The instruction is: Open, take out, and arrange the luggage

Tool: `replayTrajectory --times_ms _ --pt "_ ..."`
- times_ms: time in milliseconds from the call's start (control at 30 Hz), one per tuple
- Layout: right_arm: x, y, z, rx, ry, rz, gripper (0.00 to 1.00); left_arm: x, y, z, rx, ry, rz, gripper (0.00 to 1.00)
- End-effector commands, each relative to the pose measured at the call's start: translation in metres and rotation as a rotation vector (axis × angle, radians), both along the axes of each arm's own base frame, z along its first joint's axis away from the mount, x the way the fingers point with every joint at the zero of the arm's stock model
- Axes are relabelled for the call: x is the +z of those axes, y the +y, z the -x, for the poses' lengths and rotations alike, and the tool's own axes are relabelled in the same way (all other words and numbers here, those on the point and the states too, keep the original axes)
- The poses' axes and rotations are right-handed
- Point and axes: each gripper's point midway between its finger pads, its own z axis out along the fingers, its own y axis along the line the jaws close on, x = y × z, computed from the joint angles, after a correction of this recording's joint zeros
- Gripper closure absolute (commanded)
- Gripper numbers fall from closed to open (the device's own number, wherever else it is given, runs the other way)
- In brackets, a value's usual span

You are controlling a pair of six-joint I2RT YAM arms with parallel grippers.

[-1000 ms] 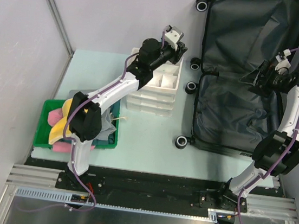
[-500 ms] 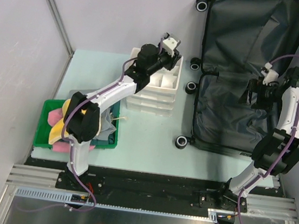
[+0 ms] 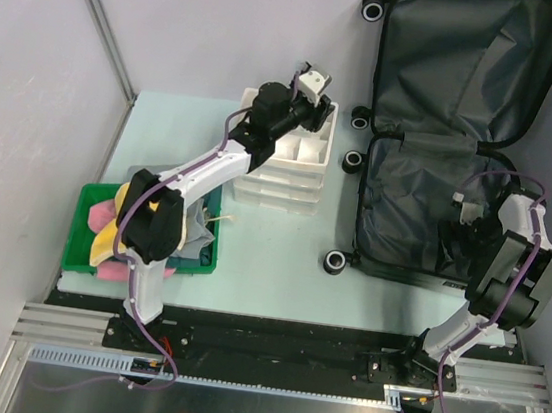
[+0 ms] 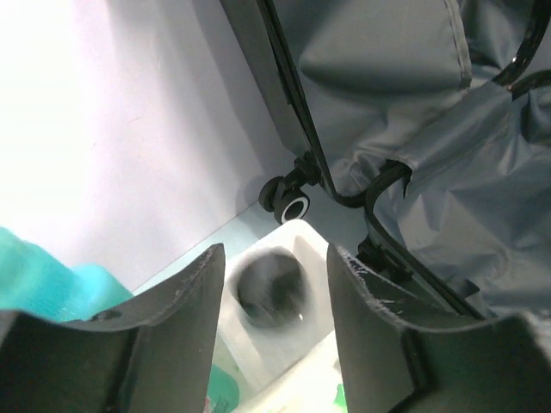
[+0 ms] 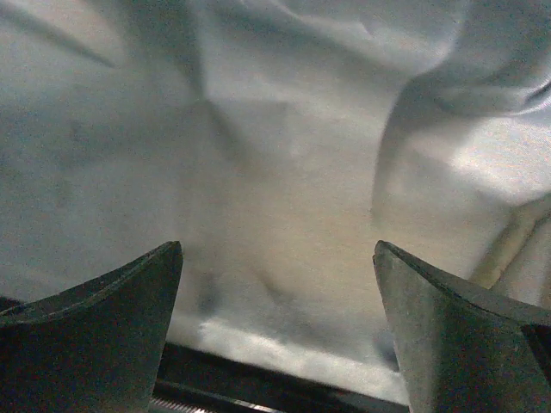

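Note:
The luggage (image 3: 444, 66) lies open at the right, its lid leaning on the back wall and its lower half flat on the table, with dark grey lining (image 5: 284, 129) showing. My right gripper (image 3: 460, 224) hangs low inside the lower half, near its right side. It (image 5: 277, 249) is open over bare lining with nothing between the fingers. My left gripper (image 3: 318, 83) hovers over the far corner of the white drawer box (image 3: 285, 172). It (image 4: 275, 254) is open, and a blurred dark round thing (image 4: 269, 286) sits below it in a white compartment, clear of both fingers.
A green tray (image 3: 81, 233) with pink, yellow and grey items sits at the near left by the left arm's base. The luggage's black wheels (image 4: 288, 200) stick out toward the drawer box. Walls close in behind and on both sides.
My right arm swung down from the luggage's hinge area into the lower half. My left gripper shifted slightly over the drawer box and its jaws spread a little wider.

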Motion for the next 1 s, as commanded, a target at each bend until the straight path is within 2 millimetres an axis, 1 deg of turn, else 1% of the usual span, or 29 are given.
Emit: replayTrajectory --times_ms 0,33,67,100,133,167,200,233,300,333,367,400,433,467,500,533,600,633,700,733,767,800,833,867,900,933,967 --pt "-0.011 -0.029 -0.006 0.011 -0.058 0.131 0.03 0.057 0.013 0.015 -0.002 -0.088 0.084 0.29" --pt "-0.014 -0.031 -0.008 0.008 -0.066 0.14 0.03 0.064 0.015 0.019 -0.005 -0.098 0.091 0.23" --pt "-0.019 -0.032 -0.008 0.0 -0.063 0.144 0.03 0.066 0.015 0.021 -0.013 -0.096 0.098 0.19" --pt "-0.023 -0.035 -0.013 -0.009 -0.079 0.153 0.03 0.069 0.014 0.025 -0.03 -0.097 0.102 0.12" --pt "-0.024 -0.035 -0.016 -0.017 -0.086 0.155 0.02 0.077 0.016 0.032 -0.04 -0.107 0.11 0.08" --pt "-0.027 -0.035 -0.019 -0.03 -0.087 0.152 0.03 0.081 0.016 0.036 -0.056 -0.11 0.116 0.04" --pt "-0.028 -0.036 -0.026 -0.033 -0.114 0.158 0.03 0.082 0.014 0.042 -0.082 -0.11 0.116 0.01" --pt "-0.029 -0.037 -0.029 -0.037 -0.123 0.161 0.03 0.097 0.017 0.052 -0.097 -0.133 0.127 0.0" --pt "-0.029 -0.037 -0.039 -0.051 -0.158 0.165 0.03 0.102 0.017 0.062 -0.128 -0.135 0.134 0.0" --pt "-0.028 -0.037 -0.042 -0.05 -0.171 0.165 0.03 0.116 0.021 0.072 -0.137 -0.155 0.148 0.0" --pt "-0.028 -0.037 -0.044 -0.055 -0.182 0.165 0.02 0.12 0.022 0.077 -0.147 -0.161 0.152 0.0" --pt "-0.024 -0.036 -0.05 -0.059 -0.214 0.163 0.02 0.12 0.024 0.083 -0.159 -0.159 0.151 0.0" --pt "-0.02 -0.034 -0.052 -0.057 -0.231 0.153 0.02 0.135 0.028 0.096 -0.179 -0.187 0.16 0.0" --pt "-0.016 -0.031 -0.054 -0.054 -0.25 0.144 0.02 0.138 0.03 0.102 -0.188 -0.193 0.16 0.0" --pt "-0.008 -0.027 -0.057 -0.054 -0.286 0.129 0.02 0.134 0.032 0.107 -0.191 -0.186 0.154 0.0" --pt "-0.003 -0.026 -0.059 -0.058 -0.306 0.122 0.01 0.147 0.039 0.117 -0.191 -0.199 0.171 0.0" --pt "0.009 -0.02 -0.067 -0.063 -0.368 0.096 0.0 0.141 0.045 0.126 -0.2 -0.153 0.17 0.0" --pt "0.021 -0.018 -0.071 -0.074 -0.417 0.093 0.0 0.147 0.053 0.134 -0.206 -0.138 0.188 0.0" --pt "0.04 -0.011 -0.084 -0.075 -0.512 0.065 0.0 0.139 0.06 0.141 -0.222 -0.066 0.201 0.0" --pt "0.054 -0.009 -0.088 -0.084 -0.564 0.06 0.0 0.144 0.072 0.145 -0.21 -0.053 0.22 0.0" --pt "0.064 -0.004 -0.093 -0.071 -0.608 0.054 0.0 0.137 0.077 0.147 -0.208 -0.015 0.211 0.0" --pt "0.072 0.004 -0.096 -0.057 -0.635 0.027 0.0 0.137 0.084 0.152 -0.202 -0.004 0.205 0.0" --pt "0.082 0.009 -0.098 -0.043 -0.664 0.023 0.0 0.131 0.095 0.149 -0.178 0.011 0.183 0.0" --pt "0.087 0.021 -0.1 -0.009 -0.675 0.004 0.0 0.118 0.1 0.151 -0.175 0.058 0.154 0.0" --pt "0.09 0.027 -0.101 0.01 -0.682 -0.001 0.0 0.109 0.106 0.157 -0.175 0.074 0.126 0.0" --pt "0.094 0.035 -0.101 0.034 -0.686 -0.007 0.0 0.101 0.112 0.157 -0.177 0.034 0.046 0.0" --pt "0.097 0.042 -0.1 0.052 -0.688 -0.009 0.0 0.084 0.115 0.162 -0.19 0.05 -0.021 0.0"
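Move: The left hand still has its fingers around the black-capped bottle, whose middle is some 5 cm below them in the storage box's far right compartment. The teal bottle stands about 6 cm to its left, and the box's middle is roughly 6 cm back, 8 cm left and well below. The right hand hangs open inside the empty suitcase, the middle of the floor about 10 cm ahead, 5 cm left and 5 cm down; the hinge is some 26 cm ahead and 4 cm left. The left fingers open wide and let go of the black-capped bottle, then the hand backs off and climbs about 14 cm each way, swinging 10 cm left over the storage box. Meanwhile the open right hand dips some 3 cm down and to the right, sweeps forward low in the suitcase, then rises towards the hinge, its fingers tipping forward about 35 degrees. ##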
